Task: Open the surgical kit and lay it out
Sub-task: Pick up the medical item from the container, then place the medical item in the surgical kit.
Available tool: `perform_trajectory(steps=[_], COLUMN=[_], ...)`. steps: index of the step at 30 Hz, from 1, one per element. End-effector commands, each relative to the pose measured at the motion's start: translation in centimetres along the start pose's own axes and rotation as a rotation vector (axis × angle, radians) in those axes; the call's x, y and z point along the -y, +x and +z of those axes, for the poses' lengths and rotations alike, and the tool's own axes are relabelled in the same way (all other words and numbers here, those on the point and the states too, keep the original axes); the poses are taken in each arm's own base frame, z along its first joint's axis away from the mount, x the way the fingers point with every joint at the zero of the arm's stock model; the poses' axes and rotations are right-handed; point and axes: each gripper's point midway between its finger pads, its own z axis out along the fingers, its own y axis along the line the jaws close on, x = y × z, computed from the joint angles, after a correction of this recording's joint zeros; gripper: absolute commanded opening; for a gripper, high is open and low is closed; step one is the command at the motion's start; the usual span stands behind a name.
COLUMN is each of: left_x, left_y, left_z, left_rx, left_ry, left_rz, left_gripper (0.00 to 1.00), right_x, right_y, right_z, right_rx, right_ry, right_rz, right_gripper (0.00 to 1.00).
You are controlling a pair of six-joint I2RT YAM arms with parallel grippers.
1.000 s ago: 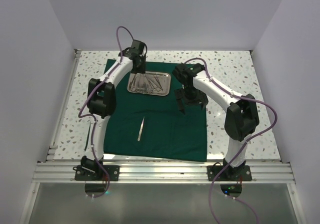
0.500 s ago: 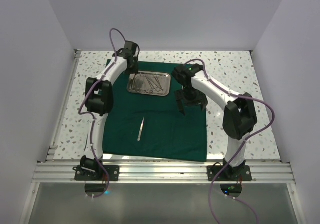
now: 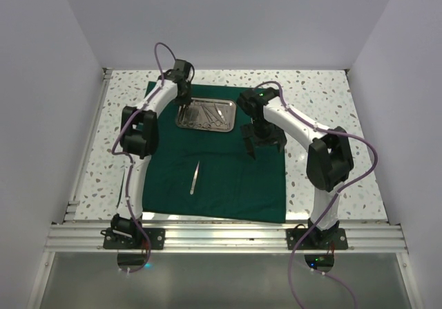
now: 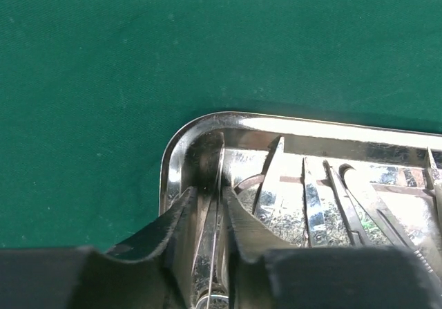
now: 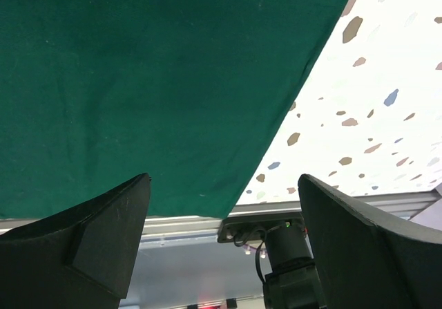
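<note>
The dark green cloth (image 3: pixel 228 178) of the surgical kit lies spread flat on the table. On its far part stands the shiny steel tray (image 3: pixel 233 115), holding several slim silver instruments (image 3: pixel 210 114). One pair of tweezers (image 3: pixel 195 178) lies alone on the cloth nearer the arms. My left gripper (image 3: pixel 185 100) reaches down into the tray's left end (image 4: pixel 176 143). Its fingers (image 4: pixel 209 193) are closed narrowly on a slim silver instrument (image 4: pixel 219 178) lying along the tray wall. My right gripper (image 3: pixel 250 145) hovers over the cloth's right part, open wide and empty (image 5: pixel 222 178).
The speckled white table (image 3: pixel 318 95) shows around the cloth, with white walls on three sides. An aluminium rail (image 3: pixel 221 236) runs along the near edge. More instruments (image 4: pixel 311 205) lie side by side in the tray. The right arm's base (image 5: pixel 290 260) shows beyond the cloth's corner (image 5: pixel 228 212).
My left gripper has shifted slightly left at the tray's end and its jaws have narrowed onto the slim instrument. The right arm has barely moved and stays open.
</note>
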Motion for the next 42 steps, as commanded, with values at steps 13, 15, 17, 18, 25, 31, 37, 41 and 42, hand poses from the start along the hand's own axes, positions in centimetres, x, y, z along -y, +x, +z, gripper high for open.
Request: perform_trajectory(steps=[13, 15, 17, 18, 25, 31, 37, 41, 42], left_x=[-3.1, -2.8, -2.5, -2.2, -0.7, 1.7, 5.0, 5.7, 5.9], left_y=[7.5, 6.3, 4.1, 3.2, -2.3, 2.2, 11.0, 18.7, 19.5], left_z=[2.1, 1.3, -0.5, -1.3, -11.0, -16.9, -20.2, -19.6, -20.0], left_rx=[-0.187, -0.161, -0.111, -0.09, 0.078, 0.091, 0.034, -0.054, -0.052], left_ry=[-0.113, -0.105, -0.09, -0.079, -0.006, 0.042, 0.129, 0.202, 0.213], left_rz=[0.054, 0.048, 0.037, 0.033, -0.017, -0.001, 0.013, -0.019, -0.038], left_gripper=[0.0, 0.0, 0.0, 0.0, 0.0, 0.0, 0.0, 0.0, 0.0], right_x=[-0.4, -0.4, -0.6, -0.7, -2.8, -5.1, -5.5, -5.6, -5.6], right_y=[-0.8, -0.9, -1.3, -1.5, -6.4, -9.0, -9.8, -10.0, -10.0], right_z=[-0.3, -0.3, -0.5, -0.5, -3.7, -4.9, -5.2, -5.7, -5.9], right_rx=[0.031, 0.035, 0.053, 0.06, 0.219, 0.279, 0.309, 0.331, 0.333], right_ry=[-0.034, -0.04, -0.05, -0.049, -0.152, -0.253, -0.274, -0.29, -0.291], right_rz=[-0.025, -0.033, -0.036, -0.042, 0.017, 0.062, 0.092, 0.099, 0.103], right_gripper=[0.92, 0.92, 0.92, 0.92, 0.91, 0.91, 0.91, 0.91, 0.9])
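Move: The slim medical item at the tray's left end lies between the left hand's part-open fingers, its middle about 3 cm back and 1 cm below. The next instrument in the tray is some 2 cm to its right, the tray's middle about 6 cm back and 8 cm right of the hand, and the tweezers already laid on the cloth roughly 33 cm back and 5 cm right. From the right hand the item is about 25 cm ahead, 28 cm left and 9 cm lower. The medical item is pinched as the left fingers sink slightly and shut fully; the hand then lifts it over 10 cm while drawing back towards the laid tweezers, about 25 cm in all and drifting some 5 cm right, dipping again at the end. The right hand, wide open, goes forward and left about 7 cm each and up a little towards the tray, its wrist tilting some 20 degrees. ##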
